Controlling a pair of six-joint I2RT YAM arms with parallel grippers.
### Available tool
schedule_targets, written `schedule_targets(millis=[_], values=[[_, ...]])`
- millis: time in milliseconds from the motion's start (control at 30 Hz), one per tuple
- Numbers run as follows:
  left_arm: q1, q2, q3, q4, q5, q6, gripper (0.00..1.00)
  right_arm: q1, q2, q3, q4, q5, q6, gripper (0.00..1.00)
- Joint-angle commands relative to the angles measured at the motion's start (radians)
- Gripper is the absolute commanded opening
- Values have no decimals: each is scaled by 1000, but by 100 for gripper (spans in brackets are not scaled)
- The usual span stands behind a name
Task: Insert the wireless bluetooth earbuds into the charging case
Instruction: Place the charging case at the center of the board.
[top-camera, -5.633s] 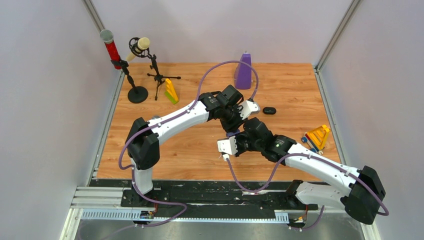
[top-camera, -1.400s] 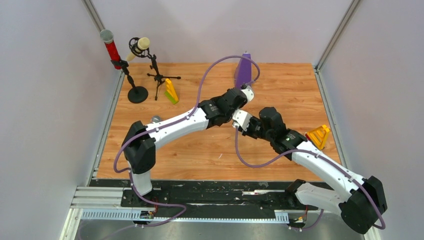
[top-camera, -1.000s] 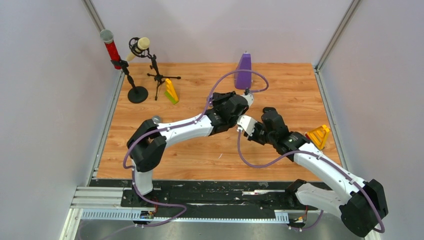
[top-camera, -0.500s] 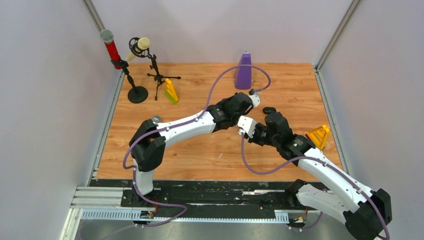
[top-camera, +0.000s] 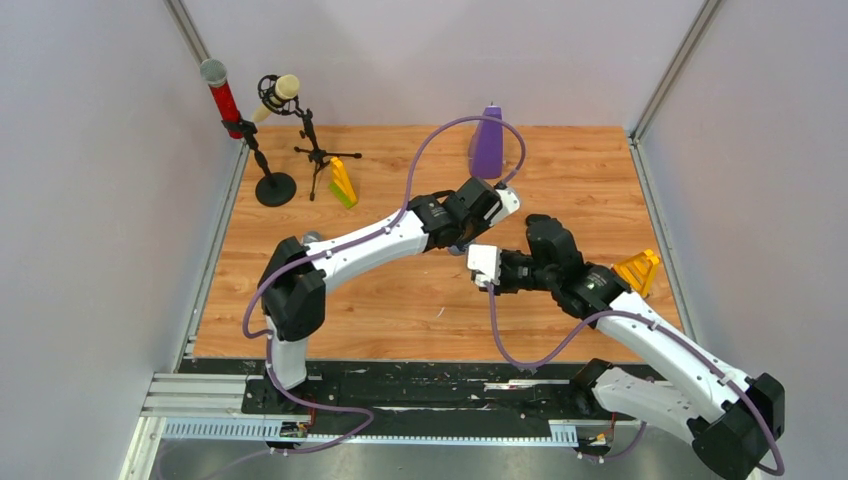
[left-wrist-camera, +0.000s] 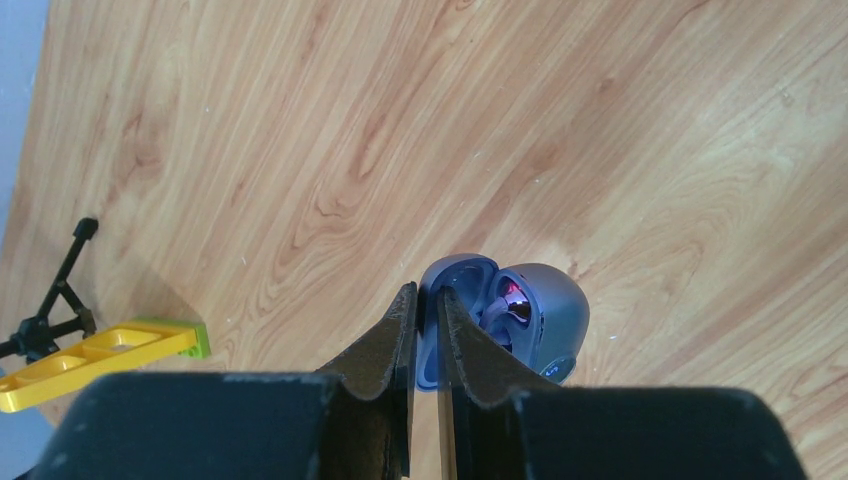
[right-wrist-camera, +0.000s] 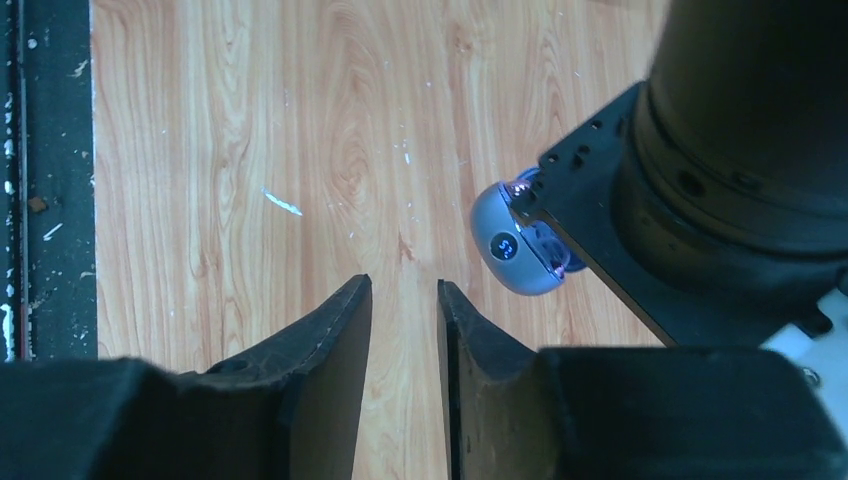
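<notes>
The charging case (left-wrist-camera: 540, 315) is a blue-grey oval shell hanging open above the wood. In the left wrist view my left gripper (left-wrist-camera: 427, 290) is shut on its raised lid. Inside the open case a pale purplish shape (left-wrist-camera: 503, 302) with a red glow shows; I cannot tell whether it is an earbud. From the right wrist view the case (right-wrist-camera: 512, 250) lies just ahead and to the right, with a small lit blue display facing me. My right gripper (right-wrist-camera: 403, 283) stands open over bare wood, with nothing between its fingers. No loose earbuds are in view.
A purple cone (top-camera: 487, 143) stands at the back. Two microphone stands (top-camera: 275, 185) and a yellow-green piece (top-camera: 343, 183) are at the back left. A yellow rack (top-camera: 636, 272) sits at the right edge. The two wrists are close together mid-table.
My right gripper has risen a little, and its jaws have widened. My left gripper has kept its hold on the lid. A small black case behind the right arm is now hidden.
</notes>
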Motion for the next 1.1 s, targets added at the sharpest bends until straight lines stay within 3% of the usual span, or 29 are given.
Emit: schedule_targets(millis=[0, 233, 667, 1067], values=[[4, 30, 54, -47, -14, -55, 17, 42, 42, 40, -21, -25, -114, 35], [3, 72, 109, -99, -7, -89, 17, 126, 139, 59, 37, 82, -154, 60], [5, 89, 115, -114, 64, -104, 17, 309, 321, 45, 179, 427, -321, 89], [6, 62, 85, -101, 184, -92, 16, 387, 547, 195, 196, 724, -372, 94]])
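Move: The left hand still pinches the charging case's lid, with the board centre almost straight below it, some 14 cm down. From the right hand the case lies about 10 cm ahead, 8 cm left and 4 cm lower. On the board, some 17 cm below the right hand, are the black oval case, 17 cm ahead and 10 cm right, and the white mark, 3 cm back and 11 cm left. Opening wide, the right hand sinks 8 cm and shifts left towards the case the left hand lowers 3 cm. ##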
